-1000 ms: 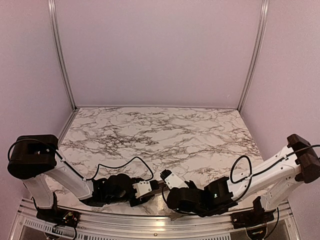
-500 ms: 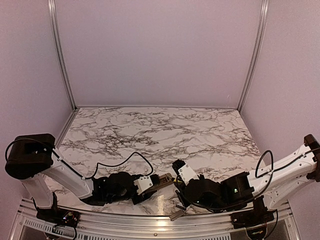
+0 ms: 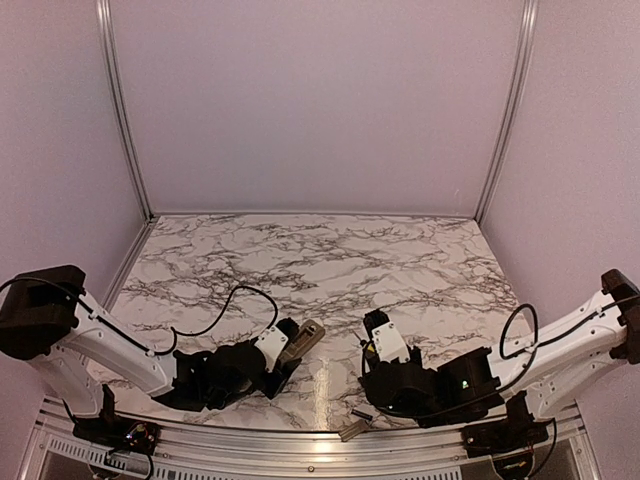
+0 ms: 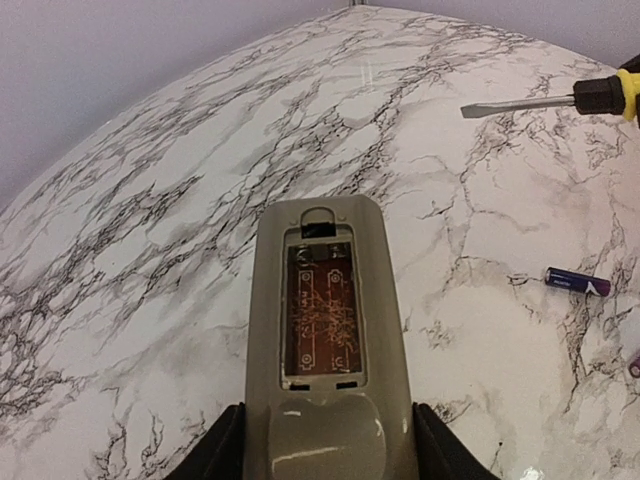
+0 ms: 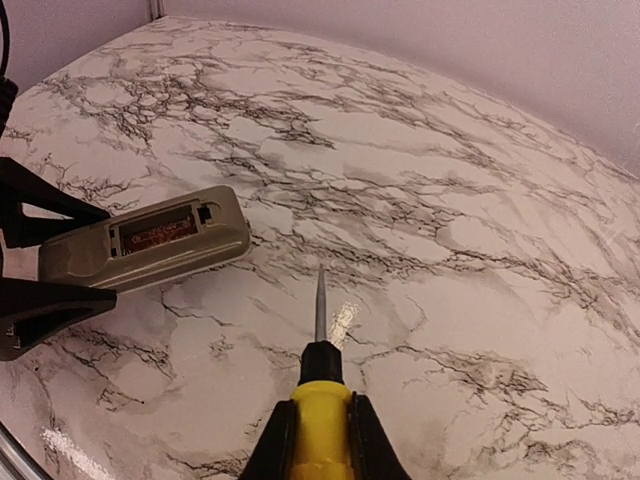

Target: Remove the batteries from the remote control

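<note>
The remote control (image 4: 325, 340) lies back up between the fingers of my left gripper (image 4: 325, 442), which is shut on its near end. Its battery recess (image 4: 320, 312) holds no cells; bare brown board shows inside. One purple battery (image 4: 577, 283) lies on the marble to the right, and a second (image 4: 634, 367) peeks in at the frame edge. My right gripper (image 5: 322, 432) is shut on a yellow-handled screwdriver (image 5: 320, 395), whose tip points at the table, apart from the remote control (image 5: 150, 240). From above, the remote control (image 3: 302, 340) and right gripper (image 3: 380, 338) sit side by side.
A flat grey-beige cover piece (image 3: 352, 431) and a small dark battery (image 3: 362, 414) lie at the table's near edge between the arm bases. The marble table (image 3: 320, 260) stretches back to the walls and metal corner posts.
The two grippers have drawn apart. My left gripper swung the remote control back and to the left; my right gripper carried the screwdriver to the right, away from the recess.
</note>
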Tool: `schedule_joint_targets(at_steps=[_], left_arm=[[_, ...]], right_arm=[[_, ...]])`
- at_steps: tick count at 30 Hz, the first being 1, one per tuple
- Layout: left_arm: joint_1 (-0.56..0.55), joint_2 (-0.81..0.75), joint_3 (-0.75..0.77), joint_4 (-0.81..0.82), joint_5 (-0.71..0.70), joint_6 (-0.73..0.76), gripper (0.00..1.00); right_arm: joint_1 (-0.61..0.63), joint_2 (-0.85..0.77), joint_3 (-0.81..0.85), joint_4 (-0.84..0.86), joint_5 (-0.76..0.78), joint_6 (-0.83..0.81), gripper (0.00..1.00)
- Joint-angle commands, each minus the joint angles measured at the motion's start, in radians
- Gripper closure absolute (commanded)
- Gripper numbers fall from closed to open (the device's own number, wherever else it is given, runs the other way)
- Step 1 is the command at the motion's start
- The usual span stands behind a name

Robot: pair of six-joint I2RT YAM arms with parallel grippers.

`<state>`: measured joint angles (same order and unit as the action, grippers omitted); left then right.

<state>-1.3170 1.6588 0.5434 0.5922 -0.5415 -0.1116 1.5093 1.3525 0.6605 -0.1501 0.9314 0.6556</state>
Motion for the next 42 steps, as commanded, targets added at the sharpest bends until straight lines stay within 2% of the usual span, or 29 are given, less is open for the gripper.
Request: schedule_joint_targets(at_steps=[1,7,12,18,25,28,34,37,39,42], left_arm=[[-0.029,-0.039,0.020,-0.151,-0.170,-0.268,1.00],[-0.087,-0.041,0.008,-0.273,-0.305,-0.503,1.00],[-0.124,-0.026,-0.011,-0.339,-0.360,-0.654,1.00],[-0.154,0.000,-0.015,-0.412,-0.402,-0.800,1.00],[-0.177,0.034,-0.022,-0.436,-0.411,-0.897,0.92],[-0.189,0.041,-0.025,-0.439,-0.412,-0.925,0.85],[-0.209,0.050,-0.028,-0.462,-0.420,-0.966,0.64],[-0.221,0.046,-0.028,-0.479,-0.434,-0.983,0.48],[-0.224,0.043,-0.027,-0.490,-0.442,-0.991,0.33],[-0.230,0.041,-0.022,-0.505,-0.450,-0.993,0.24]], right_arm=[[-0.009,0.020,-0.014,-0.016,0.091,0.092,1.00],[-0.013,0.006,-0.062,-0.024,0.115,0.173,1.00],[-0.027,-0.003,-0.128,-0.004,0.097,0.215,1.00],[-0.034,-0.038,-0.225,0.028,0.050,0.289,1.00],[-0.034,-0.061,-0.332,0.113,-0.018,0.346,1.00],[-0.032,-0.057,-0.360,0.140,-0.040,0.370,1.00],[-0.031,-0.044,-0.403,0.194,-0.065,0.409,1.00],[-0.025,-0.025,-0.409,0.200,-0.071,0.427,1.00],[-0.020,-0.010,-0.404,0.198,-0.075,0.438,1.00],[-0.012,0.016,-0.396,0.188,-0.074,0.461,1.00]])
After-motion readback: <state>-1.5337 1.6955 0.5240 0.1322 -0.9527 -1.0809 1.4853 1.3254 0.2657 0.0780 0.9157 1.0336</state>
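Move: From the left gripper, which holds the remote, the clear table spot for it lies about 7 cm left, 1 cm back and 6 cm below; the battery cover is some 11 cm right and 15 cm back. From the right gripper, holding the screwdriver, its clear table spot is 8 cm right, 1 cm ahead and 11 cm below; one battery lies 5 cm right and level with it, another 1 cm right and 9 cm back. Bring the remote left about 7.5 cm while lowering it and drawing back a little, turning the left gripper some 30 degrees counter-clockwise; with the remote down on the table, open the fingers off its sides. Meanwhile carry the screwdriver right and down past the farther battery, about 9 cm each way, rolling the wrist slightly left side up late on and keeping the grip shut. ##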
